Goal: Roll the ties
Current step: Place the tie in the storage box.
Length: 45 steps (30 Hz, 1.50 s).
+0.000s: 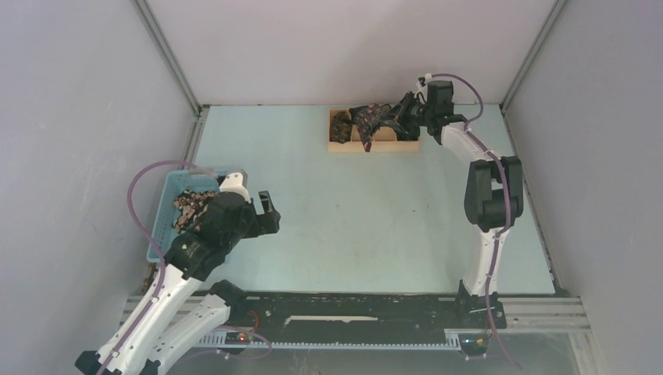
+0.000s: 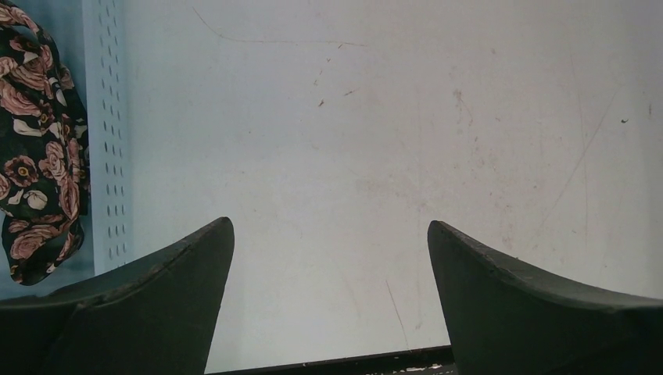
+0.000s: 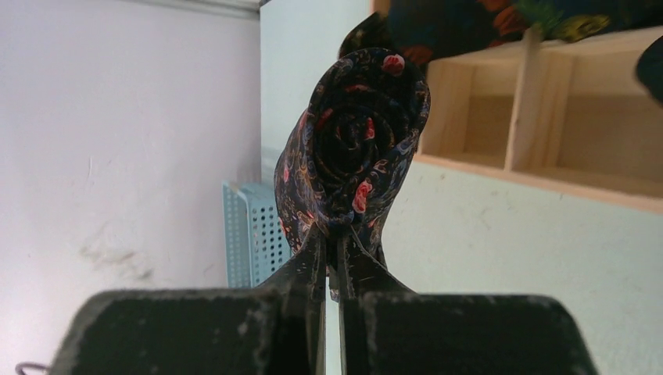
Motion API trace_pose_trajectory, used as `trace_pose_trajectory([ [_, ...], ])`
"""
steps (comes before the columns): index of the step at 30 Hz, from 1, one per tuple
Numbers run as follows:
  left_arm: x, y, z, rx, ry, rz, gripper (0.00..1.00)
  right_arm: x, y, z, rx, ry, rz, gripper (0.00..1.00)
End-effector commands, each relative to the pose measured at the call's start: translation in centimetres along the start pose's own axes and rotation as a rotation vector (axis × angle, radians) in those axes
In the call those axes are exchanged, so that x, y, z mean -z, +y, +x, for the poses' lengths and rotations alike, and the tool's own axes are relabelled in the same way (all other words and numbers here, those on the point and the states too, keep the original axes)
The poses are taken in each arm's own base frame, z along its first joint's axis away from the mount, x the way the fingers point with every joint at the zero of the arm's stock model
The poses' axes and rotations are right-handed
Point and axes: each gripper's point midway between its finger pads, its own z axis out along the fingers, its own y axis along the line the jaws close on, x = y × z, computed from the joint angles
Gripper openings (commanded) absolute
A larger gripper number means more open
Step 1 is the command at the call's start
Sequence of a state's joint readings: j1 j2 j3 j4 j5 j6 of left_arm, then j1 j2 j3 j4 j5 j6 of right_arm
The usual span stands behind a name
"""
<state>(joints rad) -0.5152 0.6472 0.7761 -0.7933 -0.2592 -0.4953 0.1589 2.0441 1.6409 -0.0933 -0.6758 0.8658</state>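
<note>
A rolled dark floral tie [image 3: 356, 141] is pinched at its lower edge by my shut right gripper [image 3: 336, 228]. From above, this tie [image 1: 366, 119] hangs over the tan wooden tray [image 1: 395, 147] at the back, one loose end dangling toward the tray's front wall, with the right gripper [image 1: 395, 117] beside it. Another colourful tie [image 3: 500, 19] lies across the tray's compartments [image 3: 547, 117]. More ties [image 1: 191, 205] are heaped in the light-blue basket [image 1: 160, 219]. My left gripper [image 1: 268, 211] is open just right of that basket, with nothing between its fingers [image 2: 188, 297]. One of the basket's ties [image 2: 39, 156] shows at the left.
The basket's perforated wall [image 2: 105, 141] stands left of the left gripper [image 2: 330, 226]. Grey walls enclose the table on three sides. The basket [image 3: 250, 234] shows far behind the held roll. A black rail [image 1: 352, 308] runs along the near edge.
</note>
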Motion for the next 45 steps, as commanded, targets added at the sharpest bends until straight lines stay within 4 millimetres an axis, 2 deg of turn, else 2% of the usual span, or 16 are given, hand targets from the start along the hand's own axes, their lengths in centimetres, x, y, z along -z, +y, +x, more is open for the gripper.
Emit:
trace_pose_trajectory([
  [1,-0.4,-0.2,-0.2,-0.026,-0.012,0.006,1.00,-2.6,-0.6,-2.7,-0.015,-0.086,-0.021,0.00],
  [10,-0.7,-0.1,0.1,-0.035,0.004,-0.001,1.00,-7.0,-2.0,-6.3,-0.026,-0.230,-0.072,0.00],
  [19,-0.9,-0.1,0.2,-0.038,0.009,-0.007,1.00,-7.5,-2.4,-8.0,0.026,-0.284,-0.059,0.00],
  [31,-0.8,-0.2,0.1,-0.041,0.007,0.001,1.00,-8.5,-10.0,-2.9,0.003,-0.146,0.137,0.00],
  [42,-0.7,-0.2,0.1,-0.040,0.005,0.006,1.00,-6.4,-12.3,0.7,0.154,-0.068,0.418,0.00],
  [45,-0.8,-0.2,0.1,-0.041,0.007,0.006,1.00,-6.2,-11.7,1.0,0.244,-0.067,0.475,0.00],
])
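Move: The rolled tie is already pinched in the right hand. The empty front compartment it is taken to lies about 5 cm ahead, 6 cm left and 15 cm below; the other empty compartment is 8 cm to the right of that one, with a green tie another 8 cm right. A dark tie fills the compartment some 7 cm beyond the target. From the left hand the target is roughly 35 cm ahead, 26 cm right. Still pinching the rolled tie, the right hand sinks about 12 cm and goes 6 cm forward towards its compartment. ##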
